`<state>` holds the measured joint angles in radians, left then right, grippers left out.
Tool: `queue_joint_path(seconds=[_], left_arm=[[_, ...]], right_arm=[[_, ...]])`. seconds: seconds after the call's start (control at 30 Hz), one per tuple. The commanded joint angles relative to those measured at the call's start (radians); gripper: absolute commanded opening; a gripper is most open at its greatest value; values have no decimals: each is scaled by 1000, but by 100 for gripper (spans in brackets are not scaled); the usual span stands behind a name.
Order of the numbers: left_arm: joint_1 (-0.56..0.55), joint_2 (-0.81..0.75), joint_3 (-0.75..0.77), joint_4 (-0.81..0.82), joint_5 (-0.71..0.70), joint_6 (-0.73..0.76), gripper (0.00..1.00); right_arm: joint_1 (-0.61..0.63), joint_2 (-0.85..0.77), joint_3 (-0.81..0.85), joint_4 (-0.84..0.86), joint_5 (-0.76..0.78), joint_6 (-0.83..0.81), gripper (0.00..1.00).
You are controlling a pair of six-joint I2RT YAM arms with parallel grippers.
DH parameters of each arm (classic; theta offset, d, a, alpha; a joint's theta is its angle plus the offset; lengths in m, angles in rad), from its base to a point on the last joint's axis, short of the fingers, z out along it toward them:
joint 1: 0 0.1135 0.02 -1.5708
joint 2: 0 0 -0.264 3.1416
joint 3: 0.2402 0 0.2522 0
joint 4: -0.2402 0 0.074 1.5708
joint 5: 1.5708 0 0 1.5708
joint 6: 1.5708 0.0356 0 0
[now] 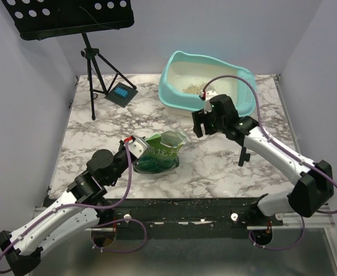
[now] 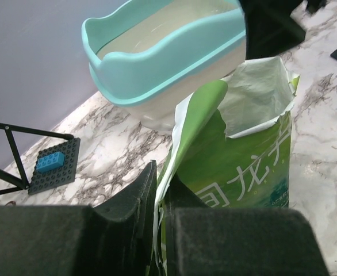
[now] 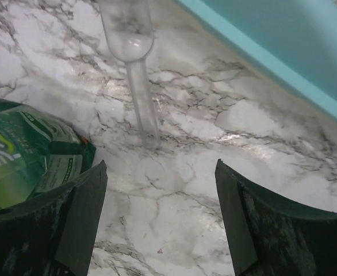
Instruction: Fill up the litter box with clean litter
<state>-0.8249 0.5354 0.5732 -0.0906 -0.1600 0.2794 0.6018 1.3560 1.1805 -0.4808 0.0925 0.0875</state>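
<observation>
The turquoise litter box (image 1: 171, 92) stands at the back right of the marble table, with a small patch of beige clean litter (image 1: 190, 87) on its off-white floor. In the left wrist view the litter box (image 2: 157, 69) rises just behind the bag. A green foil bag (image 1: 160, 155) stands mid-table with its top torn open. My left gripper (image 1: 138, 146) is shut on the green bag (image 2: 243, 167), pinching its left edge between the fingers (image 2: 140, 195). My right gripper (image 3: 160, 167) hangs open over bare marble between the bag and the box. A clear plastic scoop (image 3: 135, 63) lies just ahead of it.
A black music stand on a tripod (image 1: 96, 69) occupies the back left. Beside it lies a dark baseplate with a blue brick (image 1: 121, 93). Grey walls close in both sides.
</observation>
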Motion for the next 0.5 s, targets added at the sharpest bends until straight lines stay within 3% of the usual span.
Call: queue_joint_path(seconds=[0.0, 0.2, 0.47], left_arm=[[3, -54, -15, 58, 14, -13, 24], [3, -110, -33, 83, 37, -17, 44], [3, -170, -41, 132, -50, -17, 50]], right_arm=[[1, 118, -47, 132, -80, 87, 82], [1, 316, 20, 169, -119, 22, 82], [1, 485, 143, 142, -154, -69, 83]])
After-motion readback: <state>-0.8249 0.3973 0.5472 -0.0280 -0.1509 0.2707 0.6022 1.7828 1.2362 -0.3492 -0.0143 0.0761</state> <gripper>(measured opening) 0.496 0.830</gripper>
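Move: The scoop lies on the table some 9 cm ahead of the right hand, 7 cm to its left and 18 cm below, its handle end nearer the hand. From that hand, the litter bag's middle is about 7 cm back, 13 cm left and 8 cm lower; the litter box's is roughly 25 cm ahead, 6 cm right and 14 cm lower. The left hand is at the bag's rim, the bag's middle about 3 cm ahead, 4 cm right and 13 cm below; the scoop lies some 20 cm ahead, 11 cm right and 24 cm below. Down quickly by about 13 cm, drifting left and a little forward, the right hand closes in on the scoop's handle, its fingers staying wide open and tipping further down by about 15 degrees. Meanwhile the left hand opens its already loosening fingers to about half, easing up about 4 cm with a slight draw back and left, the bag's rim still between them. ##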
